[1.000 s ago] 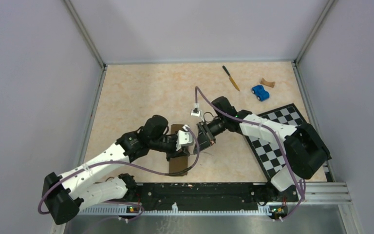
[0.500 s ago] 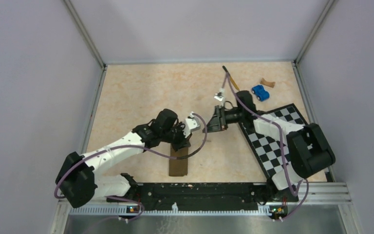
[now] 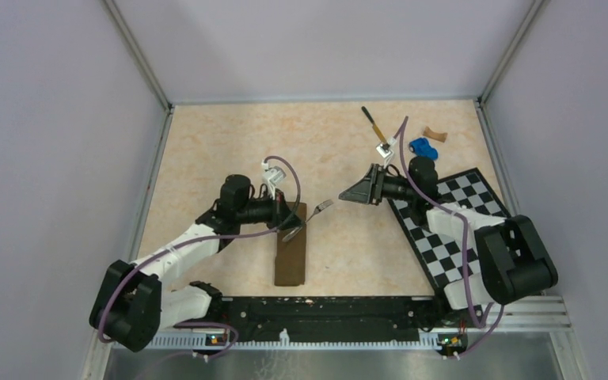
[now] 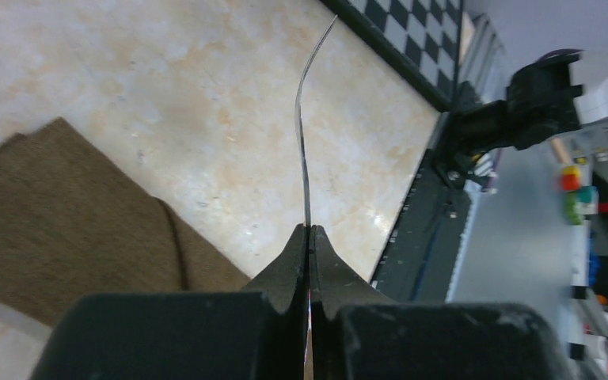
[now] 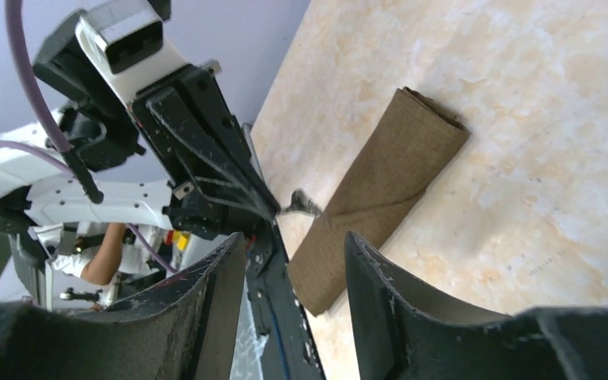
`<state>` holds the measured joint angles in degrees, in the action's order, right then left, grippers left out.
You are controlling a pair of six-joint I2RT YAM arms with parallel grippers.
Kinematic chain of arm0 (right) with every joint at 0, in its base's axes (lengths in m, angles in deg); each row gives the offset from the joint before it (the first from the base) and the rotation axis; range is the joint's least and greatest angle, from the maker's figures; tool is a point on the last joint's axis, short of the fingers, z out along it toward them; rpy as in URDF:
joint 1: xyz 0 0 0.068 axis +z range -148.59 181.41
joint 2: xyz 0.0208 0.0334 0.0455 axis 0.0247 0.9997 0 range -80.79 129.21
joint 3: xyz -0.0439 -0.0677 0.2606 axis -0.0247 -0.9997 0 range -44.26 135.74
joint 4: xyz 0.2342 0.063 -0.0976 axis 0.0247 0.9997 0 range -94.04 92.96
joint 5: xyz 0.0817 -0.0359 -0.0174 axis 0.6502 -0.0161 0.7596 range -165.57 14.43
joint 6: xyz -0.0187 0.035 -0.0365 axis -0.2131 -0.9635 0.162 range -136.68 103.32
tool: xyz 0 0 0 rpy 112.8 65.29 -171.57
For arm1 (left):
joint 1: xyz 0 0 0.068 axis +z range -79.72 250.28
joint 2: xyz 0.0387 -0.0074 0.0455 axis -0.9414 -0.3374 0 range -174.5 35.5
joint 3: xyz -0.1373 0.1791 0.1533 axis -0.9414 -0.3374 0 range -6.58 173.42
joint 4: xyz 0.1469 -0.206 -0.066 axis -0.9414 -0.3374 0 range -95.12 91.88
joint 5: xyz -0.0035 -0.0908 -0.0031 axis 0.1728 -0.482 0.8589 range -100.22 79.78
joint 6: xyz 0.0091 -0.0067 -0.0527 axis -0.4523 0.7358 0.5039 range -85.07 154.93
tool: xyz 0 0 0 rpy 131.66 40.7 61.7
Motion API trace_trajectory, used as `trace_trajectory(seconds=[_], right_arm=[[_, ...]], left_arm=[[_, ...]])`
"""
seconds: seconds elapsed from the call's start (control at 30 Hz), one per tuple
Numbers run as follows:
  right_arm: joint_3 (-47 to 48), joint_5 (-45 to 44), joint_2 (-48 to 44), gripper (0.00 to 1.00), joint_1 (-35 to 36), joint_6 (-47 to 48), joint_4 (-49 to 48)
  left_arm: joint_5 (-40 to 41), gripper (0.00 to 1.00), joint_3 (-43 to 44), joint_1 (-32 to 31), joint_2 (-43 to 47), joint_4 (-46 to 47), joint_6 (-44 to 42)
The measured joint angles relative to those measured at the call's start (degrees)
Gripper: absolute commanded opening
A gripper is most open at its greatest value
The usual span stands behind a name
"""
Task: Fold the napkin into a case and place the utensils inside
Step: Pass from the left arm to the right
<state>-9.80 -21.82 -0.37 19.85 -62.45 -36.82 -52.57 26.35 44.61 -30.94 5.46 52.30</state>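
Note:
The napkin [image 3: 290, 255] lies folded as a long narrow dark brown case near the front edge; it also shows in the left wrist view [image 4: 63, 214] and the right wrist view [image 5: 384, 186]. My left gripper [image 3: 290, 221] hangs over its far end, shut on the silver fork [image 3: 317, 211], which points right. In the left wrist view the fork [image 4: 304, 134] appears edge-on, rising from the left gripper [image 4: 309, 231]. My right gripper [image 3: 355, 193] stands open and empty to the right of the fork's tip, and also shows in its own view [image 5: 293, 261]. The knife [image 3: 376, 126], with a dark handle and a yellowish blade, lies at the back.
A blue toy car [image 3: 423, 149] and a small brown piece [image 3: 435, 134] sit at the back right. The black-and-white checkered board [image 3: 453, 226] lies under the right arm. Metal rails run along the table's front edge [image 3: 324, 307].
My right gripper has opened and drawn back to the right, away from the fork. The left arm has moved toward the back and turned with the fork in its grip.

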Motion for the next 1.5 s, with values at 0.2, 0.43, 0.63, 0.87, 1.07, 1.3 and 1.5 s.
trace_trajectory(seconds=[0.2,0.43,0.63,0.87,1.07,1.3,1.5], right_arm=[[-1.8,-1.5,6.9,0.39,3.4,-8.4,-15.3],[-1.8,-2.0,12.0,0.37,5.0,-14.3,-25.4],[-1.6,-2.1,13.4,0.28,6.9,-15.6,-29.6],[0.6,-1.9,17.0,0.21,7.4,-17.6,-32.9],[3.6,-1.2,19.2,0.15,8.4,-18.8,-35.9],[5.9,-0.6,21.5,0.0,9.3,-19.0,-37.6],[10.6,0.7,23.2,0.0,9.3,-11.8,-29.7]], left_arm=[[-4.5,0.0,-6.4,0.7,0.7,15.1,15.7],[-3.9,0.0,-10.3,1.7,2.7,24.7,25.3],[-3.0,0.0,-12.5,2.3,2.9,30.6,31.1],[-2.1,0.0,-14.3,2.4,2.9,34.9,35.4],[-1.7,0.0,-15.1,2.7,2.9,37.3,37.2],[-1.4,0.18,-15.9,2.7,3.1,38.0,38.3],[4.9,0.68,-15.6,2.7,9.1,25.0,35.9]])
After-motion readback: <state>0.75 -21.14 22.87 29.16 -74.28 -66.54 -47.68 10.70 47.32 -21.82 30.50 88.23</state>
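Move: The left hand already holds the fork, its middle about 2 cm ahead and 2 cm to the right; the open right gripper waits some 7 cm ahead, 12 cm right and 4 cm above. From the right hand the fork's middle lies roughly 10 cm left, 5 cm back and 3 cm below. The folded napkin lies about 2 cm back, 3 cm left and 13 cm below the left hand. Left hand tilts and lifts the fork 4 cm; right reaches 8 cm leftward, pinches its head end; left opens. ##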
